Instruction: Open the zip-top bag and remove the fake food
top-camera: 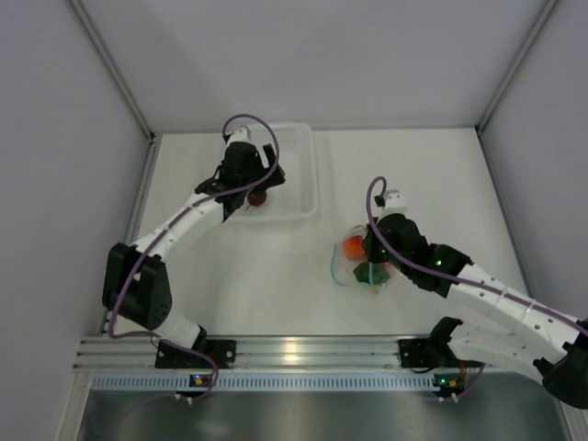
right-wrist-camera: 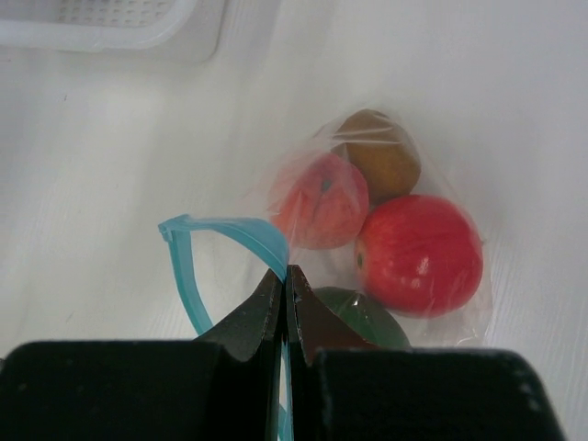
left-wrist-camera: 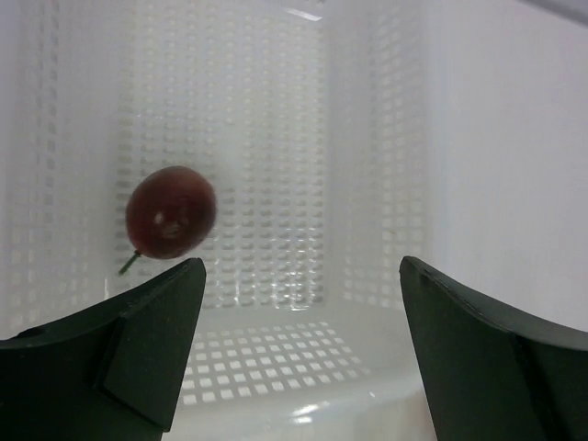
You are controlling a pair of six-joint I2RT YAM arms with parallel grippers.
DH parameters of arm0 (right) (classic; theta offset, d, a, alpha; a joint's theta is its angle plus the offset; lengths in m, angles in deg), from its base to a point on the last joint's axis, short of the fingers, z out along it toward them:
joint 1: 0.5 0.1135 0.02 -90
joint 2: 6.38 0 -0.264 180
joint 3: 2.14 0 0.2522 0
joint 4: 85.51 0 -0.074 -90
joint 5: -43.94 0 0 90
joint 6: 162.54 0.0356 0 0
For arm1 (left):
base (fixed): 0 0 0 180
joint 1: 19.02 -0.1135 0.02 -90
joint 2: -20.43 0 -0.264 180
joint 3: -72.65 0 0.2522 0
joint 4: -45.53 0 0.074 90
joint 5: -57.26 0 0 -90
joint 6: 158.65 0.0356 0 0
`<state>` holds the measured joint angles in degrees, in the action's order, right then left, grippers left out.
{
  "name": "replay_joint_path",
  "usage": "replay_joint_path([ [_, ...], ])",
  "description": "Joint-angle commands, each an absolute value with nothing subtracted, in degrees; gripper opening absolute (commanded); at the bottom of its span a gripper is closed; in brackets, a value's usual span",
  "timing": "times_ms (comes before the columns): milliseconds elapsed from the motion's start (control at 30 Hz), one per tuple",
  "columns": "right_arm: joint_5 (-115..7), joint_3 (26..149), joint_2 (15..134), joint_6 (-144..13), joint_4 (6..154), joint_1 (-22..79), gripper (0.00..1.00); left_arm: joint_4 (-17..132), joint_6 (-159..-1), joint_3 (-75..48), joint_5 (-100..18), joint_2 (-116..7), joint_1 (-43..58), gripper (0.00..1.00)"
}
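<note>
The zip-top bag (right-wrist-camera: 276,184) lies on the table with its mouth open and its teal-blue zip strip (right-wrist-camera: 188,266) bowed into a loop. My right gripper (right-wrist-camera: 287,276) is shut on that strip at the bag's mouth. Inside the bag lie fake food pieces: red (right-wrist-camera: 420,254), orange (right-wrist-camera: 320,200), brownish (right-wrist-camera: 381,152) and green (right-wrist-camera: 363,317). A dark maroon fruit (left-wrist-camera: 171,211) shows inside the white tub, just beyond my left fingertip (left-wrist-camera: 152,340). My left gripper (left-wrist-camera: 303,303) is open over the tub with nothing between its fingers. From above, the bag (top-camera: 344,266) sits under my right gripper (top-camera: 370,264).
The translucent white perforated tub (top-camera: 308,175) stands at the back, left of centre, with my left gripper (top-camera: 253,184) over it and the maroon fruit (top-camera: 259,197) inside it. Its corner (right-wrist-camera: 119,23) shows beyond the bag. Grey walls enclose the table on three sides.
</note>
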<state>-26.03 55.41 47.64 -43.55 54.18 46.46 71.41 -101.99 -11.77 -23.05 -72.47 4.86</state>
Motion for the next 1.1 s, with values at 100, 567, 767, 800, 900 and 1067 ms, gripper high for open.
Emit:
replay_joint_path([
  [100, -33.0, 57.2, 44.0, -39.4, 58.3, 46.1, 0.0, 67.6, -103.9, -4.1, -24.3, -51.5, 13.8, 0.89],
  [567, -39.1, 51.5, 42.7, -31.2, 67.2, 46.1, 0.0, 66.8, -100.5, 7.1, -6.4, -43.0, 51.2, 0.64],
  [767, -39.7, 49.9, 43.2, -31.0, 68.2, 45.6, 0.0, 61.2, -94.4, 8.3, -9.5, -47.9, 56.3, 0.62],
  [800, -39.6, 49.7, 43.2, -31.1, 68.2, 45.3, 0.0, 60.3, -93.2, 8.5, -9.9, -48.4, 56.7, 0.62],
  [900, -39.6, 49.3, 42.8, -31.8, 67.5, 44.2, 0.0, 60.1, -92.6, 8.1, -8.1, -51.1, 57.4, 0.58],
  [1067, -37.4, 48.8, 42.2, -33.3, 65.0, 43.8, 0.0, 60.9, -93.9, 6.4, -4.9, -56.8, 57.4, 0.58],
])
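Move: The green pepper in the open bag lies about 29 cm back and 26 cm to the right of the left gripper, and some 10 cm below it. The red tomato stands about 4 cm farther out and 3 cm to the right of the pepper, the peach about 7 cm farther out and 4 cm to its left. From the right gripper, shut on the bag's blue zip strip, the pepper is about 3 cm back, 1 cm right and 9 cm down. Swing the left gripper out of the basket, some 28 cm back and 18 cm right to the bag's open mouth, arching up about 13 cm and sinking again, turning clockwise about 45 degrees while the fingers narrow to a little over half open. Keep the right gripper pinched on the zip strip, shifting it left towards the left gripper and rolling its left side up. ##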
